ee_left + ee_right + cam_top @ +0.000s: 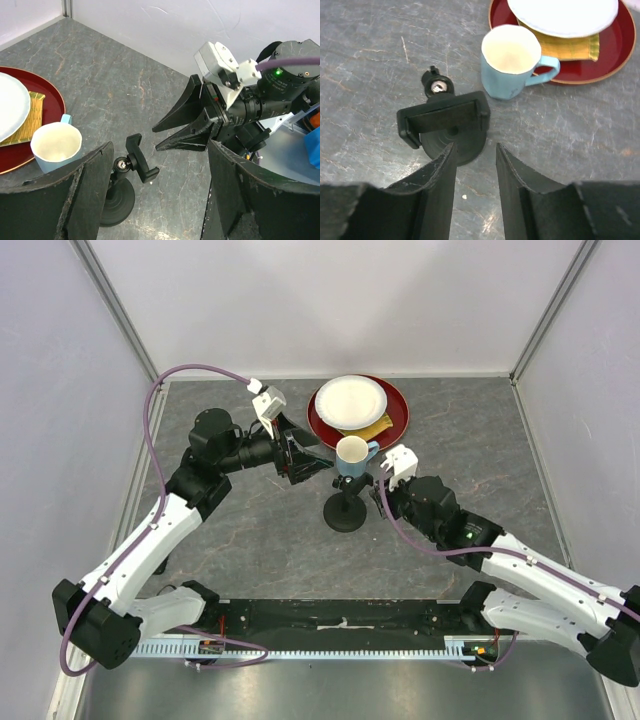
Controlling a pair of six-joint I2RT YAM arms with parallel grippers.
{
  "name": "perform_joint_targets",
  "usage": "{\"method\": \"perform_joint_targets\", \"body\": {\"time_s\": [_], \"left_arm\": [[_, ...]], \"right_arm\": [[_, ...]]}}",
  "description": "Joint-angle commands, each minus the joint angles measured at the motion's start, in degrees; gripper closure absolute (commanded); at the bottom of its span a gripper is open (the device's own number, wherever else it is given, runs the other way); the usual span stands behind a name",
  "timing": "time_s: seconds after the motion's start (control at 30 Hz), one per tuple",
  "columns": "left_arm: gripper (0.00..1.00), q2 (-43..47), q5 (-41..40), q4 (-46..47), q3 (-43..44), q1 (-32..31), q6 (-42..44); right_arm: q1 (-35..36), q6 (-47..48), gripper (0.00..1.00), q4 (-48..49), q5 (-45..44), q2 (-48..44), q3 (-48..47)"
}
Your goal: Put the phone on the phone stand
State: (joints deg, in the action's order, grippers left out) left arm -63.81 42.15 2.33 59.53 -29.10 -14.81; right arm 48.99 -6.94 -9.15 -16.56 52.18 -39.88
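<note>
The phone stand (345,512) stands mid-table on its round base, just in front of the blue mug (352,452). Its clamp head (444,117) is tilted and holds nothing. The phone is out of view in every frame. My left gripper (310,462) hovers left of the stand; in its wrist view the left gripper (160,145) is open wide with the table, the stand (141,161) and my right gripper's jaws between its fingers. My right gripper (475,146) sits close to the stand's right side, its jaws partly apart and empty. The left wrist view shows the right gripper (156,139) pointing at the stand.
A red plate (395,415) at the back carries a white plate (350,402) and a folded yellow cloth (378,428). The mug (512,57) stands right behind the stand, handle to the right. Pale walls enclose the table on three sides.
</note>
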Motion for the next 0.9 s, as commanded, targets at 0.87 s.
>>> {"method": "perform_joint_targets", "body": {"time_s": [0.87], "left_arm": [[0.18,-1.1,-0.5,-0.6,2.9,-0.3,2.6]], "right_arm": [[0.0,13.5,0.89,15.8,5.0,8.5,1.9]]}}
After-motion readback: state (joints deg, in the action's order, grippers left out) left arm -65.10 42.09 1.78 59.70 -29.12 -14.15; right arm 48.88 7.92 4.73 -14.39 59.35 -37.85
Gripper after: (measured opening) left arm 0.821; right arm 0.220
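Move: Just ahead of the right hand and to its left is the phone stand's cradle, its middle about 5 cm left, 1 cm forward and 1 cm lower; the near end reaches toward the fingertips. The stand's round base sits 1 cm forward, 8 cm left and some 13 cm down. The mug is roughly 14 cm forward, 6 cm left, 10 cm below. From the left hand, the cradle is about 5 cm forward, 9 cm right and 14 cm below. Easing forward and left by about 3.5 cm in all, nearly level, the right hand brings its half-open fingers to the right-hand, outer end of the phone stand's cradle. Its fingers tilt up roughly 10 degrees on the way and swing slightly left, then close to about half their earlier gap, pinching that end between the tips. ##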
